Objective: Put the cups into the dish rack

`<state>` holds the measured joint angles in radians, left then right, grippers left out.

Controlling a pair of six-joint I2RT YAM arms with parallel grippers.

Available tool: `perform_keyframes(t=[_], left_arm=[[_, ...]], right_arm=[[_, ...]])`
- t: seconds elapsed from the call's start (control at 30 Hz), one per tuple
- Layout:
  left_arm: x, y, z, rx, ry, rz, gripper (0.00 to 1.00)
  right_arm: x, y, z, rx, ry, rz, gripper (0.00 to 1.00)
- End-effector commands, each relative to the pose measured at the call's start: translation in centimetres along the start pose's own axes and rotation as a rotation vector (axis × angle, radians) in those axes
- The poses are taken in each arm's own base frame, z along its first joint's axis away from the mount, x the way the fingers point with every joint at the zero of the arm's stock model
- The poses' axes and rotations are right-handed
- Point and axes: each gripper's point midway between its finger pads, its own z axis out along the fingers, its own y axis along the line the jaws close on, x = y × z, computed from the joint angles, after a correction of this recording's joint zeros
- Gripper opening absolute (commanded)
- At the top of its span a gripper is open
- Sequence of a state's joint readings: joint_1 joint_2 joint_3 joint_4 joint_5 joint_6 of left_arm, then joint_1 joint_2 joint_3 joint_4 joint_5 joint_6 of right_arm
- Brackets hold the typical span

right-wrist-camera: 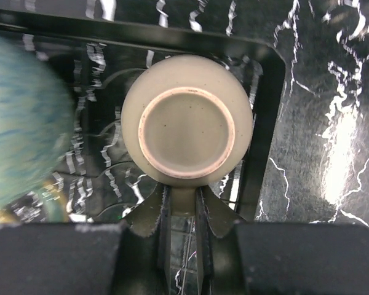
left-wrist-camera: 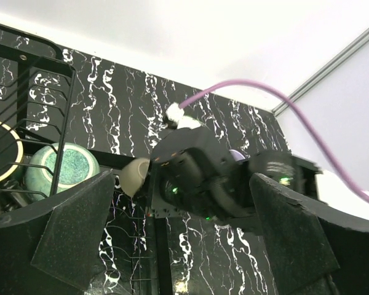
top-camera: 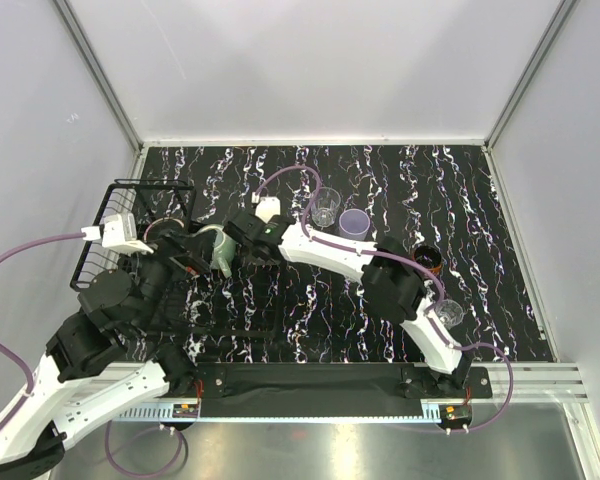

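Observation:
My right gripper (right-wrist-camera: 183,203) is shut on the handle of an olive-beige mug (right-wrist-camera: 186,132). The mug is upside down, base toward the camera, over the flat tray end of the black wire dish rack (right-wrist-camera: 265,117). In the top view that mug (top-camera: 223,256) hangs beside the rack's raised basket (top-camera: 148,186). A teal mug (left-wrist-camera: 61,166) lies in the rack, with a gold-rimmed dark mug (left-wrist-camera: 1,153) left of it. My left gripper (left-wrist-camera: 184,246) stands open and empty just left of the right gripper, high over the rack.
On the marbled table (top-camera: 310,310) to the right stand a clear glass (top-camera: 325,208), a lavender cup (top-camera: 354,223), a dark copper-rimmed mug (top-camera: 427,258) and another clear glass (top-camera: 449,314). The right arm stretches across the table's middle. White walls enclose it.

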<state>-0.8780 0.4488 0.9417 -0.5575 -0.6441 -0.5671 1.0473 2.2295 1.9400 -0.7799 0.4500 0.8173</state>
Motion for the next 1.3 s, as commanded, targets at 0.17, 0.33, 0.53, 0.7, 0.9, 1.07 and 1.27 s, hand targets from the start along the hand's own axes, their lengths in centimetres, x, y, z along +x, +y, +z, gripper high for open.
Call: perform_keyframes(t=[0.17,0.33,0.53,0.7,0.9,1.07,1.27], left_arm=[[-1.6,0.2,-0.4,-0.009,-0.053,-0.018,0.99],[-1.4,0.1,-0.4,-0.006,-0.047,-0.017,0.99],[-1.5,0.1,-0.5,-0.001,-0.047,-0.018,0.99],[-1.5,0.2,-0.6,-0.01,-0.04,-0.018,0.99],[-2.2,0.2,-0.8,-0.021,-0.042,-0.018,0.99],[-2.4,-0.9,-0.6,0.01,-0.023,-0.004,0.99],[-0.9,-2.3,0.5,0.007,0.078,0.029,0.99]], right_arm=[[-1.2,-0.3,0.5,0.076,-0.063,0.087,0.0],[-1.1,-0.1,0.9,0.083,-0.058,0.07,0.21],[-0.4,0.0,1.4,0.079,-0.033,0.048,0.39],[-0.5,0.0,0.8,0.066,-0.027,0.039,0.45],[-2.0,1.4,-3.8,-0.07,-0.037,0.041,0.57],[-3.7,1.5,-9.1,-0.181,-0.078,0.054,0.64],[-4.5,-2.1,-14.5,-0.228,-0.131,0.08,0.68]])
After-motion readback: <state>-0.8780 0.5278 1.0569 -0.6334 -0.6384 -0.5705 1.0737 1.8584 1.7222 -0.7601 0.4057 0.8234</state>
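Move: The small beige cup is held upside down by its handle in the right gripper; its spot in the dish rack's far right corner is about 3 cm ahead of the right hand and 2 cm down. The teal cup stands some 9 cm to the hand's left and 2 cm ahead. The clear glass is about 13 cm to its right and 11 cm ahead. From the left hand the corner spot is about 14 cm ahead, 9 cm right and 28 cm below. Lower the right gripper about 2 cm to put the upside-down beige cup into the rack's far right corner, beside the teal cup. Hold there while opening the fingers to let go of the handle, then pull the empty hand up some 12 cm from the low point, drifting back and a little right, away from the cup. ##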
